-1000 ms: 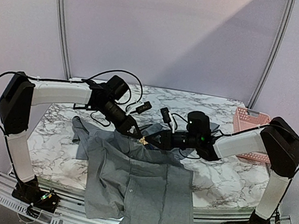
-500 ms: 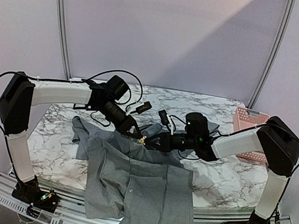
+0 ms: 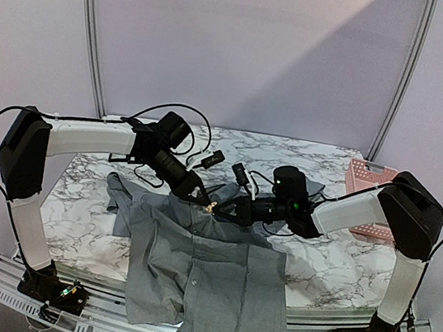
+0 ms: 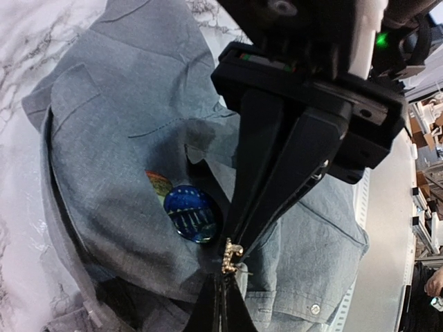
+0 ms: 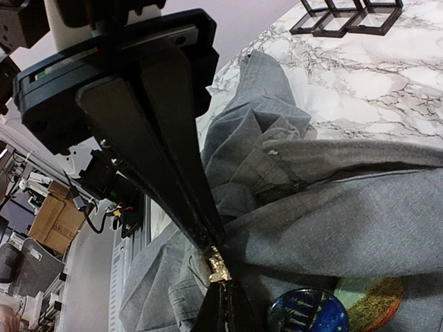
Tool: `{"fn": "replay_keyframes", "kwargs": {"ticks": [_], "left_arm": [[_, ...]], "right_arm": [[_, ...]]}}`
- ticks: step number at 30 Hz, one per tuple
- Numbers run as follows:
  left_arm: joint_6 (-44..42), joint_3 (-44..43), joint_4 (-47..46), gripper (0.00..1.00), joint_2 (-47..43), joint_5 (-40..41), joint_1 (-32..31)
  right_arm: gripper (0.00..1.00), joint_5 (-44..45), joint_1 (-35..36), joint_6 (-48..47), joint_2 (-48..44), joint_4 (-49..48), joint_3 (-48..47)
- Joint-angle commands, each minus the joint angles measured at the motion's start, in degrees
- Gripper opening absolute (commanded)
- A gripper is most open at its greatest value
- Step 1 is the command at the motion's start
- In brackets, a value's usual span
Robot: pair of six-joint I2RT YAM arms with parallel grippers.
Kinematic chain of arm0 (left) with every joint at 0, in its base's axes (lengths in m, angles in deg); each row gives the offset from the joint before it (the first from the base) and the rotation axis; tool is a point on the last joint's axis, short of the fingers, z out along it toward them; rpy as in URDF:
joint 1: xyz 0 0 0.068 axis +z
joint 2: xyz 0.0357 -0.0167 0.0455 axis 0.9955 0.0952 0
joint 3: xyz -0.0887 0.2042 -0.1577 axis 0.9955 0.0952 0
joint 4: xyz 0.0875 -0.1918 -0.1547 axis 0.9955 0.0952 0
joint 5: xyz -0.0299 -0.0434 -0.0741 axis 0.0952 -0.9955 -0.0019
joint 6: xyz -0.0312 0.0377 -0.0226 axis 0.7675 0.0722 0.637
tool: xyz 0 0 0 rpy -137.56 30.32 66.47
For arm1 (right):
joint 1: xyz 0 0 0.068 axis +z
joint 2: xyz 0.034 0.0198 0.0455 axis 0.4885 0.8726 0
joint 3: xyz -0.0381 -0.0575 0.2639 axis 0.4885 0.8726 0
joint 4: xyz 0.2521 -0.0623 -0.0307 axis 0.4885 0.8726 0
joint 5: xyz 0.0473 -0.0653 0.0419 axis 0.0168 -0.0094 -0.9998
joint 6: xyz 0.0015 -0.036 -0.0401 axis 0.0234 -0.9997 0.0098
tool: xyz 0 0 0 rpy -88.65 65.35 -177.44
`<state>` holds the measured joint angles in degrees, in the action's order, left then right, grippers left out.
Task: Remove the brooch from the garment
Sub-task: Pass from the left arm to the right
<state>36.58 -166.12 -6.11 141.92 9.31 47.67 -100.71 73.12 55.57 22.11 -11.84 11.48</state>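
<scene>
The grey garment (image 3: 205,272) lies spread on the marble table, its hem hanging over the near edge. A small gold brooch (image 3: 211,207) sits near the collar, between the two grippers. In the left wrist view the brooch (image 4: 232,256) lies right at the tips of my left gripper (image 4: 223,277), which is shut on the garment's fabric (image 4: 111,138) there. My right gripper (image 4: 239,238) comes from the opposite side. In the right wrist view my right gripper (image 5: 223,283) is shut on the brooch (image 5: 219,266), and the left gripper (image 5: 211,242) meets it from above.
A round blue badge (image 4: 192,213) with a coloured patch beside it lies on the fabric close to the brooch. A pink basket (image 3: 367,196) stands at the table's far right. Black square frames (image 5: 339,14) lie on the marble beyond the collar.
My right gripper has slid a little left onto the brooch and closed its fingers. The left arm has held still, shut throughout.
</scene>
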Motion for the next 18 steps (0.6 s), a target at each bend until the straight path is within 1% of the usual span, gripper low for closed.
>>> {"fn": "replay_keyframes", "kwargs": {"ticks": [1, 2, 3, 6, 8, 9, 11, 13, 18], "left_arm": [[0.58, -0.79, 0.54, 0.01, -1.18, 0.34, -0.76], [0.84, -0.88, 0.66, 0.05, -1.15, 1.06, -0.76], [0.91, -1.11, 0.86, 0.11, -1.17, 1.96, -0.76], [1.51, -1.42, 0.85, 0.34, -1.49, 4.1, -0.76], [2.33, -1.51, 0.66, 0.46, -1.88, 5.68, -0.63], [2.76, -1.64, 0.58, 0.57, -2.0, 6.66, -0.54], [3.46, -1.74, 0.25, 0.74, -2.52, 8.57, -0.22], [4.24, -0.84, -1.54, 0.78, -3.75, 10.05, 0.37], [7.66, 2.92, -8.33, 0.81, -8.55, 14.76, 2.35]], "right_arm": [[0.0, 1.76, 0.48, -0.07, 0.7, 0.77, -0.46], [0.0, 3.24, 0.62, -0.26, 0.24, 1.11, -0.22], [0.0, 4.85, 0.99, -0.62, -0.14, 1.56, -0.01], [0.0, 10.7, 1.85, -2.11, -1.88, 3.09, 0.51], [0.0, 14.94, 2.48, -3.48, -2.82, 4.94, 0.24], [0.0, 17.46, 3.05, -4.29, -3.43, 6.3, -0.03], [0.0, 21.71, 4.14, -6.28, -4.1, 8.44, -0.59], [0.0, 25.06, 5.25, -7.78, -4.76, 9.9, -1.02], [0.0, 32.56, 7.81, -11.68, -4.77, 14.54, -3.38]]}}
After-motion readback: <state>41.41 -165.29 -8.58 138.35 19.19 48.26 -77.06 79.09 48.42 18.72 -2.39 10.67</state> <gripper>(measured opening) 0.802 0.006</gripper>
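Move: The gold brooch is at both hands' fingertips, pinched from both sides, within about 1 cm of either hand point. From the right hand, the blue badge on the garment lies about 4 cm ahead, 3 cm to the right and 6 cm below; the green-orange badge lies about 7 cm ahead, 5 cm to the right and 6 cm below. The left fingers open wide and draw off forward-left some 3 cm; the right keeps its pinch, turning clockwise. ##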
